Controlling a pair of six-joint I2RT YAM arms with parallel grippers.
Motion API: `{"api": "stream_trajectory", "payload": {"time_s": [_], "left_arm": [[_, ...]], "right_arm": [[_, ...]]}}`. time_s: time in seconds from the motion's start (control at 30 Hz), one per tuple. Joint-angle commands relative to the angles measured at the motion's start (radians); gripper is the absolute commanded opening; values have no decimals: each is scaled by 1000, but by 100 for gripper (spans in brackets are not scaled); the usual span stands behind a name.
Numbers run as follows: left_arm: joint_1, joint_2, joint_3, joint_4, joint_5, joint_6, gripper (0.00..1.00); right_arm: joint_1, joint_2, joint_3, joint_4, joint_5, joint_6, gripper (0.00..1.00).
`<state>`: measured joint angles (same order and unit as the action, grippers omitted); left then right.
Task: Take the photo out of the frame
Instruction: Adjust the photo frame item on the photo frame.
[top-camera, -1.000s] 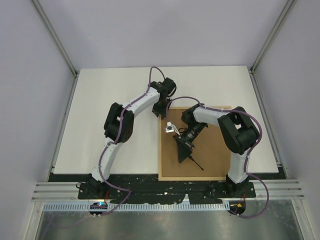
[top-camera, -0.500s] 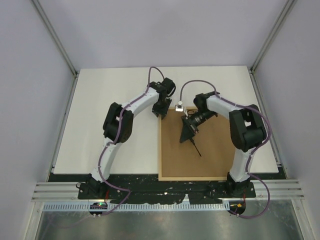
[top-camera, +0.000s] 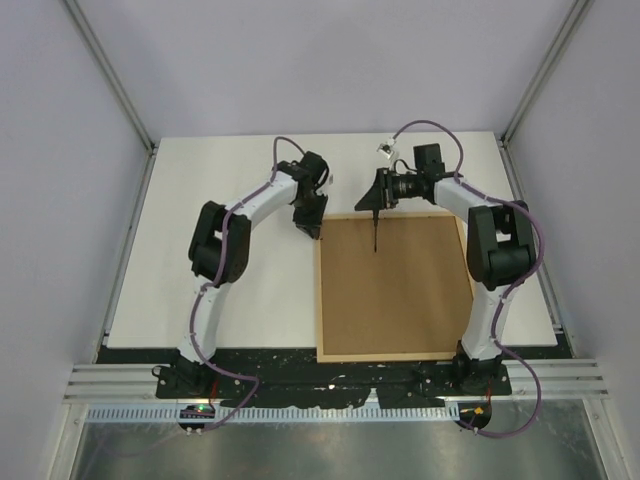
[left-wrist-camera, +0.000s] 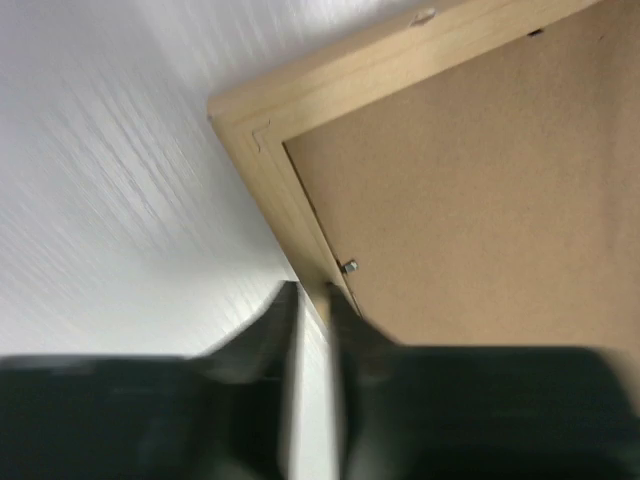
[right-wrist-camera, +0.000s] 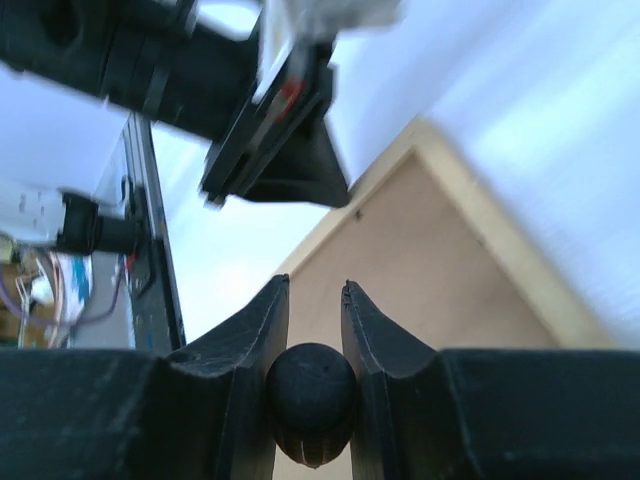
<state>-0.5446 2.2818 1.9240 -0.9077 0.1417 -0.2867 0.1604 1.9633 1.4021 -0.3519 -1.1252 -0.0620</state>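
The frame (top-camera: 395, 290) lies face down on the white table, its brown fibreboard back up. The photo is hidden beneath that back. My left gripper (top-camera: 310, 228) is at the frame's far left corner. In the left wrist view its jaws (left-wrist-camera: 313, 292) stand a narrow gap apart, astride the outer edge of the left wooden rail (left-wrist-camera: 270, 190), close to a small metal tab (left-wrist-camera: 349, 266). My right gripper (top-camera: 380, 192) hovers over the frame's far edge, shut on a black tool with a round handle (right-wrist-camera: 311, 400). The tool's thin shaft (top-camera: 376, 235) points down at the back panel.
The white table (top-camera: 230, 280) spreads left of and beyond the frame. Metal rails and both arm bases run along the near edge (top-camera: 330, 385). Pale walls with corner posts enclose the table. In the right wrist view the left arm's gripper (right-wrist-camera: 280, 150) hangs just past the frame corner.
My right arm swung the tool from the middle of the back panel to the frame's far edge. My left gripper shifted slightly left and away, and its jaws narrowed.
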Motion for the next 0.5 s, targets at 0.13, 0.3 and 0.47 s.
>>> {"api": "stream_trajectory", "payload": {"time_s": [0.13, 0.3, 0.47], "left_arm": [[51, -99, -111, 99, 246, -34, 0], [77, -153, -181, 191, 384, -68, 0], [94, -150, -136, 210, 565, -77, 2]], "right_arm": [[11, 254, 50, 908, 142, 840, 8], [22, 361, 141, 1008, 251, 967, 8], [51, 394, 182, 1010, 265, 1013, 8]]}}
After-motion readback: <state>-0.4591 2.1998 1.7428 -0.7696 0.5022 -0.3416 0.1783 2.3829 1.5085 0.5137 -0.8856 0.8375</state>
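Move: For the right hand with its black tool, the frame's far-left corner is about 6 cm ahead, 12 cm to the left and 11 cm below. The left rail's corner tab sits 4 cm nearer the robot than that corner; the far rail's left tab lies 6 cm ahead of the hand and 3 cm left. From the left hand, low over the left rail, the corner is 6 cm ahead and 2 cm below, the rail's tab 2 cm ahead and 1 cm right. No contact of the tool can be seen: still gripping it, the right hand sweeps about 13 cm forward over the far rail and sinks 7 cm, its fingers swinging clockwise some 25 degrees as the tool tip closes on the far-left corner area. The left fingers shut on nothing from about a quarter open, while the hand eases back 2 cm, lifts slightly and tips its fingertips rightward over the rail. ##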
